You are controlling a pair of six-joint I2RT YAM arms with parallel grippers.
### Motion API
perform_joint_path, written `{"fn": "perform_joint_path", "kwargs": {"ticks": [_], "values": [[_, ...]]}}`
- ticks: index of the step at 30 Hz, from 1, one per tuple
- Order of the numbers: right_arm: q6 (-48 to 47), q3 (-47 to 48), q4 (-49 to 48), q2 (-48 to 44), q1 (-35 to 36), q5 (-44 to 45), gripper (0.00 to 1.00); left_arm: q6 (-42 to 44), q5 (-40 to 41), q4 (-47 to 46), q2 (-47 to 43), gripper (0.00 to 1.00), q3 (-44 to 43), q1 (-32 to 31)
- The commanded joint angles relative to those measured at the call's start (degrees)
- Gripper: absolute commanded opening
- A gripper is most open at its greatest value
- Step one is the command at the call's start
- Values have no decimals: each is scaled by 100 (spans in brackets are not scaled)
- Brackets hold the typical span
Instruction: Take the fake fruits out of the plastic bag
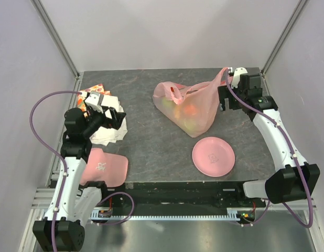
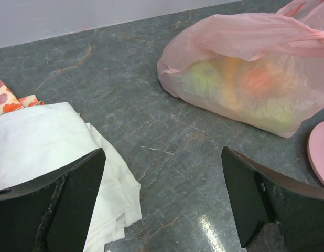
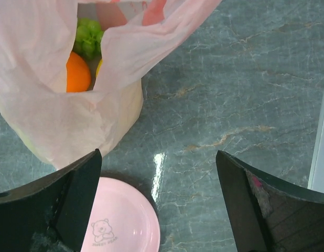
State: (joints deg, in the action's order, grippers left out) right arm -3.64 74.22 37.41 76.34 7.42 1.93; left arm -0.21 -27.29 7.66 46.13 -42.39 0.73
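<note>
The pale-pink plastic bag [image 1: 188, 107] lies at mid table with fake fruits showing through it. One handle loop [image 1: 217, 79] stretches up to the right arm's wrist. My right gripper [image 1: 227, 101] is open just right of the bag, with nothing between its jaws. In the right wrist view [image 3: 159, 205] the bag [image 3: 46, 121] hangs open at upper left, showing an orange [image 3: 78, 73] and a green fruit [image 3: 88, 39]. My left gripper [image 1: 117, 118] is open and empty, far left of the bag. In its wrist view [image 2: 162, 199] the bag [image 2: 246, 68] lies ahead, with fruits blurred inside.
A flat pink plate [image 1: 213, 156] lies in front of the bag, also in the right wrist view [image 3: 125, 220]. A white cloth [image 1: 112, 131] lies under my left gripper, on a fruit-printed cloth [image 1: 94, 90]. A pink logo cloth [image 1: 104, 167] lies at the near left edge.
</note>
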Motion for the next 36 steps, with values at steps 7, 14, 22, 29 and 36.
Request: {"fn": "perform_joint_path", "kwargs": {"ticks": [7,14,22,29,36], "values": [[-1313,303,652,-163,14,-1990,98,12,-1129,672,694,99,-1366,-327],[-3342,-221,1857,-154,391,-2532,97,355,-1200,1651,2004,99,-2958,-759],[-4382,-1110,2439,628,726,-1925,28,232,-1033,1625,2032,98,-2845,-899],[-4285,-2121,568,812,805,-1152,21,109,-866,1616,2058,98,-2766,-908],[-3934,-1709,-532,1708,954,-861,20,126,-892,1624,2365,98,-2941,-908]]}}
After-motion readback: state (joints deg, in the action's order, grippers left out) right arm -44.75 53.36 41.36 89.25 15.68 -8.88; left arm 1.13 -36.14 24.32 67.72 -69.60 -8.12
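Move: The fruit bag's middle lies about 17 cm to the right hand's left, hardly 2 cm ahead and some 16 cm lower; the bag's near bottom corner is 15 cm left and 7 cm back. The pink plate sits roughly 17 cm back and 7 cm left, 22 cm below. From the left hand the bag is about 27 cm right, 9 cm ahead and 20 cm down, the white cloth some 8 cm left and 4 cm ahead. Heading down beside the bag to the plate's far edge, the empty right hand swings left, then back and steeply down nearly 20 cm, turning about 50 degrees counter-clockwise, tipping down and closing almost shut; finally it eases forward, still sinking. Bag contact can't be made out. The open left hand goes about 7 cm right towards the bag, turning clockwise, rising, then sinking partway. ##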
